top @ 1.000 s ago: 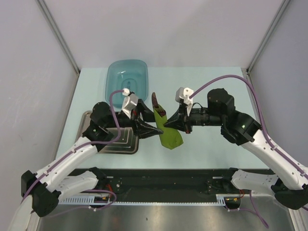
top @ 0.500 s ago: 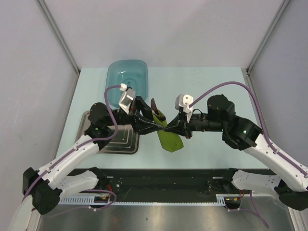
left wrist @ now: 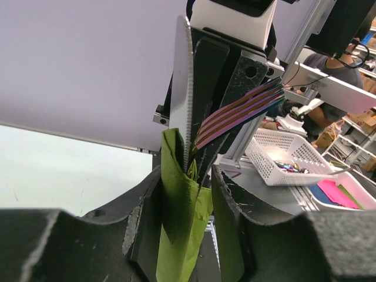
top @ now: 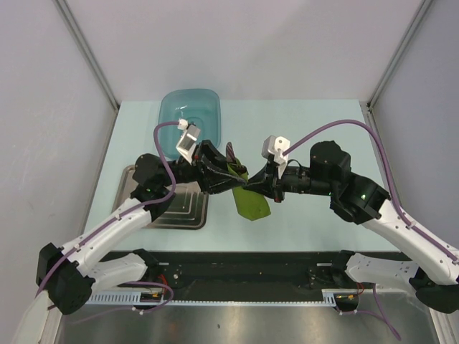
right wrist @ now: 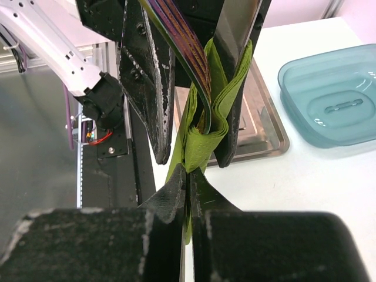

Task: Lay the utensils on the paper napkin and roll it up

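The olive-green paper napkin (top: 251, 204) is folded around the utensils and held above the table between both grippers. A fork's purple tines (top: 231, 152) stick out of its far end. My left gripper (top: 217, 177) is open. Its fingers straddle the wrapped bundle, which in the left wrist view (left wrist: 176, 200) lies against one finger, with a gap to the other. A serrated knife blade (left wrist: 187, 88) and the fork's purple tines (left wrist: 235, 114) rise from it. My right gripper (top: 259, 188) is shut on the napkin's loose flap (right wrist: 205, 141), just below the utensils (right wrist: 182, 35).
A steel tray (top: 183, 211) lies on the table under the left arm and also shows in the right wrist view (right wrist: 264, 135). A teal plastic basin (top: 190, 115) stands at the back left and also shows there (right wrist: 335, 94).
My left gripper has moved back and tilted up along the bundle. The napkin bundle has shifted slightly left. My right gripper has kept its hold on the flap.
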`<action>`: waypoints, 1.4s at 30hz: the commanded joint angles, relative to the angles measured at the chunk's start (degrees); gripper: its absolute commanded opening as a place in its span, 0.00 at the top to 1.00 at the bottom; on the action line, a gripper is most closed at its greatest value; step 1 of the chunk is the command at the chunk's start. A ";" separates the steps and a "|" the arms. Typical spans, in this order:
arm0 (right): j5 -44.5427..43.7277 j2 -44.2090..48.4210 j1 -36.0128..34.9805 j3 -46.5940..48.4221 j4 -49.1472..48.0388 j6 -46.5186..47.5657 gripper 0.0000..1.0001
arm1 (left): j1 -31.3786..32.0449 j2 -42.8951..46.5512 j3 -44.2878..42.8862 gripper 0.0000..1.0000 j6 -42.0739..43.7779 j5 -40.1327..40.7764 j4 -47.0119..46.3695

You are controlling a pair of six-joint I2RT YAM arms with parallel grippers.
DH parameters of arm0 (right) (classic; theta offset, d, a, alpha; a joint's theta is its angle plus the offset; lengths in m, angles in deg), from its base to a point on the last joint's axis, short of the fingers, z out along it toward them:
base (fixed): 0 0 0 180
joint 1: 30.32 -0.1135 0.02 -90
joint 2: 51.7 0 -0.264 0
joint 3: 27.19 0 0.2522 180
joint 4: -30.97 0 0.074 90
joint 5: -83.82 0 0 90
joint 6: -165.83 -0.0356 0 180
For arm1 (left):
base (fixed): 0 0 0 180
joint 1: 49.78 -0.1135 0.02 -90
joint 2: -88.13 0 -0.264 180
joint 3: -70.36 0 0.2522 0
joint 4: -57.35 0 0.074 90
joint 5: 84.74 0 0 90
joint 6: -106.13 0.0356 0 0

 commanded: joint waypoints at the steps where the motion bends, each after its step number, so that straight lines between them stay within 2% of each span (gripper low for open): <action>1: -1.57 0.89 -0.13 0.52 -6.25 -1.37 1.00 | 0.61 -0.66 0.68 0.58 -3.44 0.70 -6.07; 9: -1.39 0.72 0.39 0.08 -7.48 -2.96 1.00 | 0.69 -0.92 1.82 0.60 -4.40 1.14 -6.77; 13: -1.30 0.89 0.31 0.17 -7.75 -3.13 1.00 | 0.61 -1.27 2.26 0.73 -5.28 1.50 -7.47; 18: -1.83 0.80 0.31 0.08 -8.45 -3.74 1.00 | 0.69 -1.45 2.27 0.82 -6.16 1.67 -7.13; 19: -2.09 0.80 0.31 0.00 -8.71 -4.01 1.00 | 0.61 -1.54 2.18 0.82 -6.16 1.85 -6.78; 21: -2.36 0.80 0.31 -0.09 -8.89 -4.10 1.00 | 0.61 -1.45 2.09 0.76 -6.43 1.94 -6.69; 22: -2.36 0.80 0.39 -0.09 -8.89 -4.19 1.00 | 0.61 -1.19 2.09 0.63 -6.51 2.11 -6.51; 23: -2.36 0.80 0.40 -0.09 -8.89 -4.19 1.00 | 0.61 -1.10 2.09 0.60 -6.34 2.37 -6.25; 26: -2.54 0.98 0.75 -0.18 -9.15 -4.54 1.00 | 0.61 -0.66 2.26 0.55 -6.43 2.38 -5.37; 29: -2.01 1.07 1.19 -0.27 -9.33 -5.24 1.00 | 0.61 -0.57 2.62 0.55 -6.51 2.64 -5.02; 38: -0.96 1.24 1.45 -0.36 -10.47 -5.94 1.00 | 0.61 -1.89 2.26 0.78 -8.10 3.08 -7.39; 42: -0.60 1.07 1.45 -0.36 -10.82 -6.38 1.00 | 0.43 -1.80 2.00 0.98 -8.27 3.34 -7.57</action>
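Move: The napkin roll hangs upright in the air between my left hand's half-open fingers, its middle about 2 cm to the right and 2 cm lower. The bare knife and fork ends stand roughly 7 cm above that hand and 2 cm right. On the table some 35 cm below, the tray lies about 14 cm ahead and 26 cm left of my left hand. From my right hand, already pinching the napkin, the roll's middle is about 1 cm left and level. My left hand stays almost in place, easing about 1 cm forward with a slight wrist turn of some 5 degrees. Its fingers close a good way around the roll, open again to about half, then close nearly shut, pinching the napkin just above my right fingertips. My right hand keeps its shut pinch and holds the roll up. ##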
